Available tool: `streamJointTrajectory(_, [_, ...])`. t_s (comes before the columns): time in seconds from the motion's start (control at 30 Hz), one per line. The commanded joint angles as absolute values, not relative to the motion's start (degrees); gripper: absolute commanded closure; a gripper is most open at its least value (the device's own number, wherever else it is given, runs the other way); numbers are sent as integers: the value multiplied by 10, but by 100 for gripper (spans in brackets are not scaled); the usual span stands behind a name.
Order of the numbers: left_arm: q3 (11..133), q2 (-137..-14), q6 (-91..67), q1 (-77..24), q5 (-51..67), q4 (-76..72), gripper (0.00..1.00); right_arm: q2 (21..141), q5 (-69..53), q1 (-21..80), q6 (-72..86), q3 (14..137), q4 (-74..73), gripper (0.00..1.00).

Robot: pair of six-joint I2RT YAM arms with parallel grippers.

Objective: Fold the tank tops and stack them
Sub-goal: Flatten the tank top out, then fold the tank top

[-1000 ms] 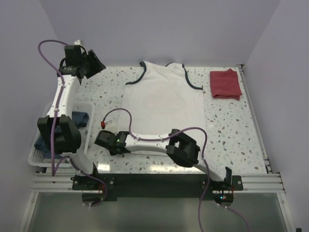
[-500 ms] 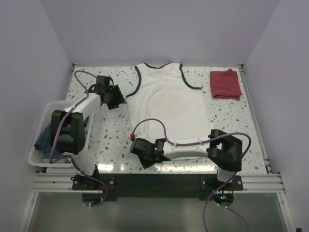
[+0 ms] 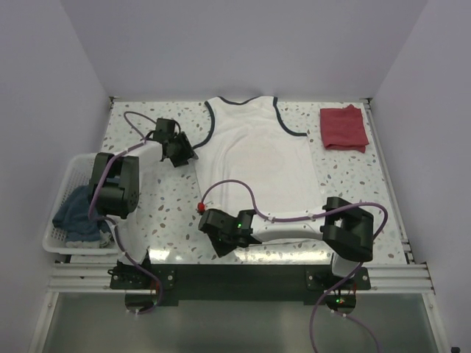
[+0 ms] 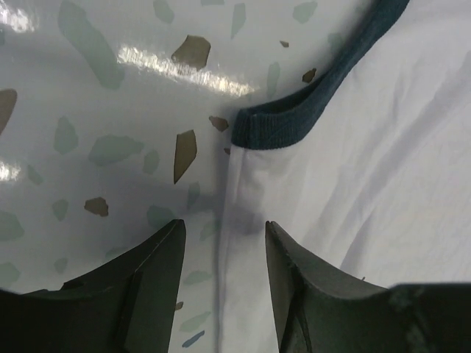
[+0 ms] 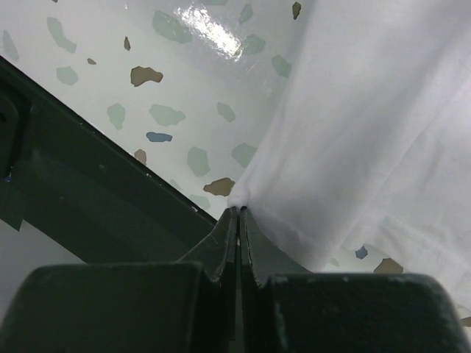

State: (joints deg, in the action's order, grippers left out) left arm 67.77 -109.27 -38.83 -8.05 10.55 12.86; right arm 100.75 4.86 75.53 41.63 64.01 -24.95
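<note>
The white tank top (image 3: 254,158) with navy trim lies spread flat mid-table, neck toward the far wall. The dark red tank top (image 3: 344,127) lies folded at the back right. My left gripper (image 3: 184,151) is low at the white top's left side, just below the armhole. In the left wrist view it (image 4: 224,232) stands open astride the cloth's side edge, the navy trim (image 4: 294,121) just ahead. My right gripper (image 3: 221,235) is at the near left hem corner. In the right wrist view it (image 5: 239,209) is shut on that white corner (image 5: 353,132).
A white basket (image 3: 73,173) holding blue cloth (image 3: 77,213) hangs off the table's left edge beside the left arm. The black mounting rail (image 3: 235,276) runs along the near edge, close to the right gripper. Walls close in the back and both sides.
The left arm swung down from the back left corner to the white top's left armhole. The right gripper pulled the hem corner nearer and rightward, and the top now lies flat.
</note>
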Motion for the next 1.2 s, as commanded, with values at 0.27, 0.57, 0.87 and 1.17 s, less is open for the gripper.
streamJointTrajectory(0.27, [749, -1150, -395, -89, 48, 98, 59, 967, 37, 758, 410, 691, -279, 100])
streamJointTrajectory(0.57, [769, -1166, -382, -90, 45, 67, 84, 991, 1, 758, 425, 730, -270, 100])
streamJointTrajectory(0.87, [784, -1124, -369, -70, -60, 107, 100, 1069, -66, 761, 442, 792, -224, 100])
streamJointTrajectory(1.17, [802, -1107, -364, -11, -118, 169, 100, 1157, -106, 777, 446, 896, -213, 100])
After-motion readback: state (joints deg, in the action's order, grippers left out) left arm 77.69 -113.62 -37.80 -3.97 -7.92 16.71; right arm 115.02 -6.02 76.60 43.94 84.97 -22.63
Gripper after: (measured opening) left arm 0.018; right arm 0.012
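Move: The tank top's left armpit corner, where the dark trim ends, lies about 5 cm straight ahead of my left hand and 1 cm lower; its left shoulder is some 21 cm ahead and 8 cm right of that hand. My right hand already holds the hem's left corner, bound for bare table about 11 cm to its left and 2 cm back. The basket's middle is roughly 31 cm left of my left hand and 13 cm back. I slide my left hand about 5 cm forward, low over the cloth, closing its half-open fingers to pinch the armpit corner just below the dark trim, then pull left some 8 cm, rolling and turning counter-clockwise. My right hand keeps its pinch on the hem corner, lifts it about 5 cm, then carries it left, 11 cm in all, sinking again with a slight draw back. ##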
